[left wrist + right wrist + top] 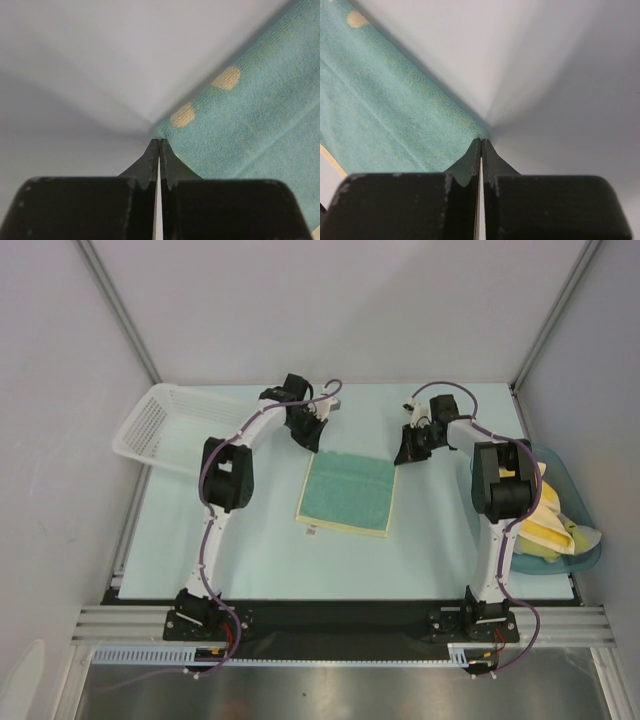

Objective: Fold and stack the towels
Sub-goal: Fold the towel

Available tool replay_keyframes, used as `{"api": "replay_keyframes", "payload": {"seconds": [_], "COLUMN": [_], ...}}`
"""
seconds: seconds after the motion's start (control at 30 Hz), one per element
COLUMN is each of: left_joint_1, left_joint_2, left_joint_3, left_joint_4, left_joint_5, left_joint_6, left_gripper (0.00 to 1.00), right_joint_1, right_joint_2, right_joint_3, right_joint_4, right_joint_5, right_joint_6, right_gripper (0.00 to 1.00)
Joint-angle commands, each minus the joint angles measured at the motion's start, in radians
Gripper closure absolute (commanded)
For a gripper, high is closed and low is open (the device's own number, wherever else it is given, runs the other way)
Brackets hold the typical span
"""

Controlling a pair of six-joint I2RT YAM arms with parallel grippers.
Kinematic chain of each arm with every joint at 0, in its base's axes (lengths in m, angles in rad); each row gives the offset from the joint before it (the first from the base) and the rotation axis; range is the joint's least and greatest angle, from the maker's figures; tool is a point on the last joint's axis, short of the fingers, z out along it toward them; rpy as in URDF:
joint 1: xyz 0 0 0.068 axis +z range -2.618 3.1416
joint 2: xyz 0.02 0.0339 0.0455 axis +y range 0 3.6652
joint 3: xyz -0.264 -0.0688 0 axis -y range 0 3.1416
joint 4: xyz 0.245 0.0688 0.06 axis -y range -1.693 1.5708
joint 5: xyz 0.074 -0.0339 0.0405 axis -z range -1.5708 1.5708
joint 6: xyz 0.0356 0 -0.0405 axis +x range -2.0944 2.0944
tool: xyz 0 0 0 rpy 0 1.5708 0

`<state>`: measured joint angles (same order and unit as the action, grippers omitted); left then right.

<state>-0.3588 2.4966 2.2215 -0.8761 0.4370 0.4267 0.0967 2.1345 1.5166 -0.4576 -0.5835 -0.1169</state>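
A teal green towel [347, 492] with a yellow edge lies spread flat in the middle of the table. My left gripper [313, 447] is at its far left corner. In the left wrist view the jaws [159, 141] are pressed together with the corner of the teal towel [250, 125] pinched at their tips. My right gripper [402, 457] is at the far right corner. Its jaws [481, 140] are likewise shut on that corner of the towel [380, 110]. More pale yellow towels [548, 525] lie bunched in the tub on the right.
A white mesh basket [165, 425] stands tilted at the back left. The blue translucent tub [585, 510] sits at the right edge beside the right arm. Grey walls close in the table at the back and on both sides.
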Motion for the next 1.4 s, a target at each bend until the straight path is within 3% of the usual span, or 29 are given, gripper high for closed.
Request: {"api": "replay_keyframes", "payload": {"seconds": [0.0,0.6,1.37], "left_joint_1": [-0.002,-0.003,-0.019], "left_joint_2": [-0.041,-0.295,-0.737], "left_joint_3": [0.037,-0.206,-0.827], "left_joint_4": [0.041,0.221,0.390], "left_joint_5": [0.037,-0.095,-0.063], "left_joint_6": [-0.012,-0.089,-0.232], "left_gripper": [1.00,1.00,1.00], "right_joint_1": [-0.002,0.074,0.224], "right_joint_2": [-0.021,-0.268,-0.645], "right_joint_3": [0.042,-0.108,-0.481], "right_joint_4": [0.010,0.091,0.151], "right_joint_5": [-0.001,0.175,0.356], "right_joint_6": [-0.012,0.011,0.151], "right_gripper": [1.00,1.00,1.00]}}
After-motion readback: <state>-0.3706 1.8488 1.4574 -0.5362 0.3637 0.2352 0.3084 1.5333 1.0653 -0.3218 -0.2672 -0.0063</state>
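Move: Both hands already pinch the towel's two far corners at table height, and its near edge is where they can be taken. The towel's near left corner lies about 20 cm back and 3 cm left of the left hand, with the white tag some 23 cm back of that hand and level sideways. The near right corner is roughly 21 cm back and 4 cm left of the right hand; the blue bin is about 29 cm right and 13 cm back of it. Keeping their shut grip on the towel's far corners, both hands lift them off the table, first nearly straight up, then sweep back towards the near edge, ending some 9 cm higher and 9 cm back. Both drift slightly left, the left hand a little more; the fingers tip up towards forward, the right hand's by about 15 degrees. ##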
